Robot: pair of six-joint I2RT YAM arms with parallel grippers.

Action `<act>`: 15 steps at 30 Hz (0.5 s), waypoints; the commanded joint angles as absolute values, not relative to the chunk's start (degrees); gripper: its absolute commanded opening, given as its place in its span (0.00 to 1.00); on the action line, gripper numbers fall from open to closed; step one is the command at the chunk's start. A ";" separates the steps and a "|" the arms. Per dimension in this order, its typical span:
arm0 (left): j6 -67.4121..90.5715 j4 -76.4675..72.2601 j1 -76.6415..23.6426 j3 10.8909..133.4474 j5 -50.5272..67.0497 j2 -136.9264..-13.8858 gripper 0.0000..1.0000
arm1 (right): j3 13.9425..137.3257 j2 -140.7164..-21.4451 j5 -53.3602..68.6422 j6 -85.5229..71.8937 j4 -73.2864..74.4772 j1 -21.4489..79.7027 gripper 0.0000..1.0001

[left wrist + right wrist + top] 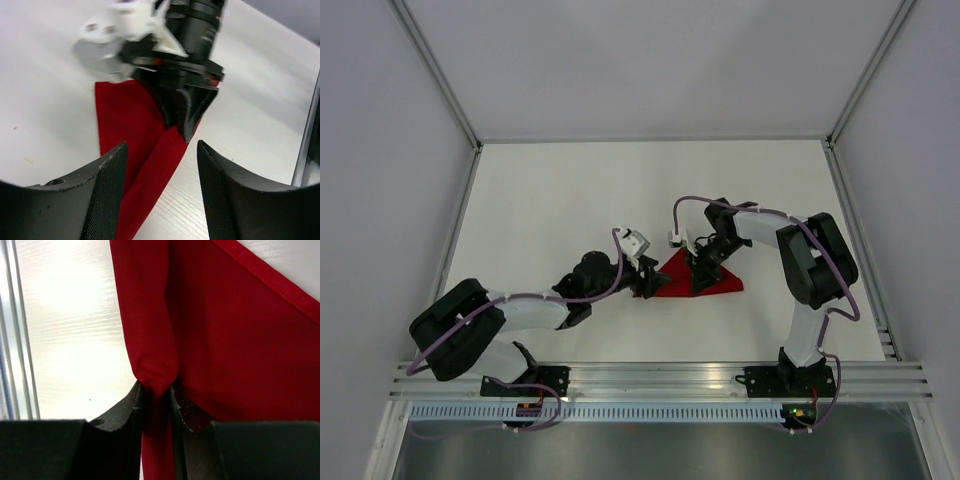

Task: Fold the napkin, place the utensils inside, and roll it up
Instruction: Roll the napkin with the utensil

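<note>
The red napkin [722, 284] lies on the white table as a folded triangle, its near edge rolled into a thick fold [150, 175]. In the right wrist view my right gripper [156, 390] is shut on that rolled fold [150, 315], with the flat cloth spreading to the right. My left gripper [161, 147] stands open at the napkin's left tip, with the roll running between its fingers [107, 190] nearer the left one. From the left wrist view, the right gripper [184, 131] pinches the roll just ahead. In the top view the left gripper [643, 279] and the right gripper [703, 272] sit close together. The utensils are hidden or out of view.
An aluminium rail [660, 378] runs along the near table edge by both arm bases. Grey walls with metal posts [440, 75] enclose the table on three sides. A metal rail [15, 340] shows at the left of the right wrist view.
</note>
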State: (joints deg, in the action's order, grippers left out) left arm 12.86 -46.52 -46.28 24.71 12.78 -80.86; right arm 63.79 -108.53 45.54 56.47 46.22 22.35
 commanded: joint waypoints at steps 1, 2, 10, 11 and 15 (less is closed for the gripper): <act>-0.59 -47.30 -53.67 27.93 1.25 -80.59 0.63 | 62.49 -115.22 39.90 60.29 50.27 22.68 0.06; -5.92 -46.42 -55.09 28.65 0.27 -81.38 0.63 | 62.93 -115.66 39.90 60.29 50.45 22.68 0.05; -22.38 -30.09 -61.87 38.93 2.20 -91.92 0.64 | 64.95 -118.30 39.64 59.77 51.77 21.71 0.06; -23.72 -28.84 -62.48 39.81 2.02 -93.06 0.65 | 64.95 -118.47 39.55 59.77 51.77 21.71 0.05; -28.12 -23.74 -64.95 42.97 1.85 -97.11 0.65 | 64.86 -119.18 39.37 59.77 51.68 21.45 0.05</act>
State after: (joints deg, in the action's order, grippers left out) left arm -19.03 -29.80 -63.48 39.94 2.83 -94.78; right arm 67.02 -114.54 50.57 56.03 56.01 21.50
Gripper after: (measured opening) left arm 0.649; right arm 0.287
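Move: The napkin roll's middle, beside the right hand's pinch, lies about 8 cm to the left hand's right, some 3 cm back and 11 cm below. The right hand already pinches the roll, whose middle is about 2 cm to its left and level with it. The napkin's unrolled flap peaks roughly 8 cm ahead of the right hand and 3 cm to its left, flat on the table. Left hand, open, goes 7 cm right, down and back towards the roll; right, still pinching, drags it 3 cm back. ##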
